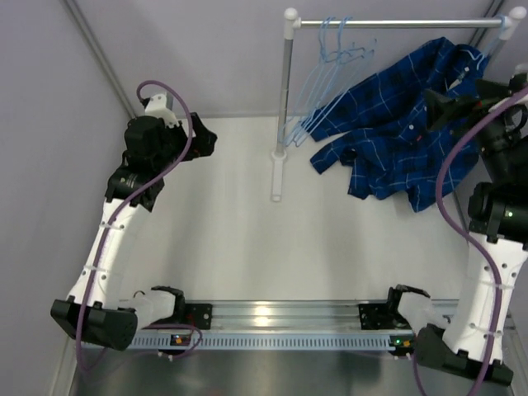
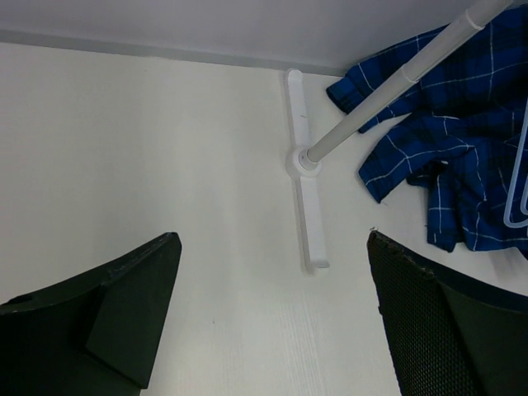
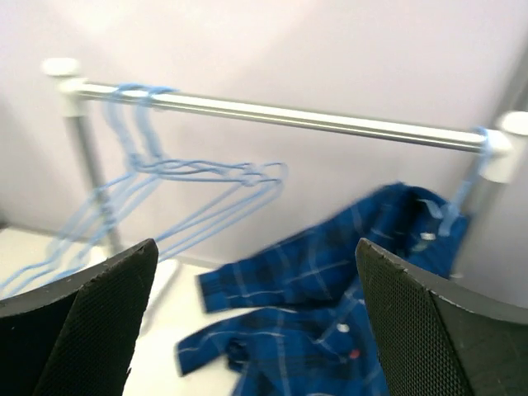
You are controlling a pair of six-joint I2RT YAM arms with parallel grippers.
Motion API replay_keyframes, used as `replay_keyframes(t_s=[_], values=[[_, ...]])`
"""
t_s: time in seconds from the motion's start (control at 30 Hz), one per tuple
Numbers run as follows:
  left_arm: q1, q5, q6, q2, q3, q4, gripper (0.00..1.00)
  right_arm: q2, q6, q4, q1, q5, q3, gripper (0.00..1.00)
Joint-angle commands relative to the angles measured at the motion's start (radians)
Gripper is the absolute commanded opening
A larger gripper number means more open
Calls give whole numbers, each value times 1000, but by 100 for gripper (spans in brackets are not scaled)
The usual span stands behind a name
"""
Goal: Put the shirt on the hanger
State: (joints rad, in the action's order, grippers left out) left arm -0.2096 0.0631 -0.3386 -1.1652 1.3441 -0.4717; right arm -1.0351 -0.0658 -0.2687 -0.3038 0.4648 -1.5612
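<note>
The dark blue plaid shirt [image 1: 396, 124] hangs by its collar end at the right end of the rack rail, and its lower part and sleeves trail onto the white table. It also shows in the left wrist view [image 2: 445, 157] and the right wrist view [image 3: 330, 330]. A pale-blue hook [image 3: 480, 136] sits on the rail just above the collar. Several pale-blue wire hangers [image 1: 330, 74] hang empty at the rail's left end [image 3: 190, 177]. My left gripper [image 1: 202, 140] is open and empty, well above the table left of the rack [image 2: 272, 239]. My right gripper [image 1: 437, 107] is open and empty, raised beside the shirt [image 3: 256, 247].
The white rack post [image 1: 285, 107] stands mid-table on a flat foot [image 2: 305, 198]. The metal rail [image 1: 396, 22] runs right to a second post [image 3: 503, 157]. Grey walls close the back and sides. A metal track [image 1: 272, 326] lies along the near edge.
</note>
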Motion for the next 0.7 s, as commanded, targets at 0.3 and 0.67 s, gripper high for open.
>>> replay_keyframes(t_s=[0.3,0.67], values=[[19,41,41,225,-181,111,98,437,-316,154,104,187,565,99],[18,47,15,436,-348,97,98,831,-411,47,114,146,924,99]])
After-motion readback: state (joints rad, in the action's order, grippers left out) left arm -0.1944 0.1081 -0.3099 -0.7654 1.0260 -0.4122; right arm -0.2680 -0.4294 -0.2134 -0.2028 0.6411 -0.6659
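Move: The shirt already hangs on its hanger, its middle about 15 cm ahead of the right hand, 6 cm to its right and some 32 cm below. Its hanger sits at the rod's right end, roughly 14 cm ahead, 15 cm right and 13 cm below that hand; the empty hangers are around 12 cm ahead, 21 cm left and 12 cm below. From the left hand the shirt is about 12 cm ahead, 57 cm right and 17 cm lower. Empty and wide open, the right hand leaves the hung shirt's hanger, first swinging back and left, then dropping steeply, about 20 cm down in all, to the near side of the shirt. Its wrist turns some 20 degrees counter-clockwise, rolls left side up and tips down a little. The left hand, also open, draws back about 8 cm, its fingers tilting slightly up. ##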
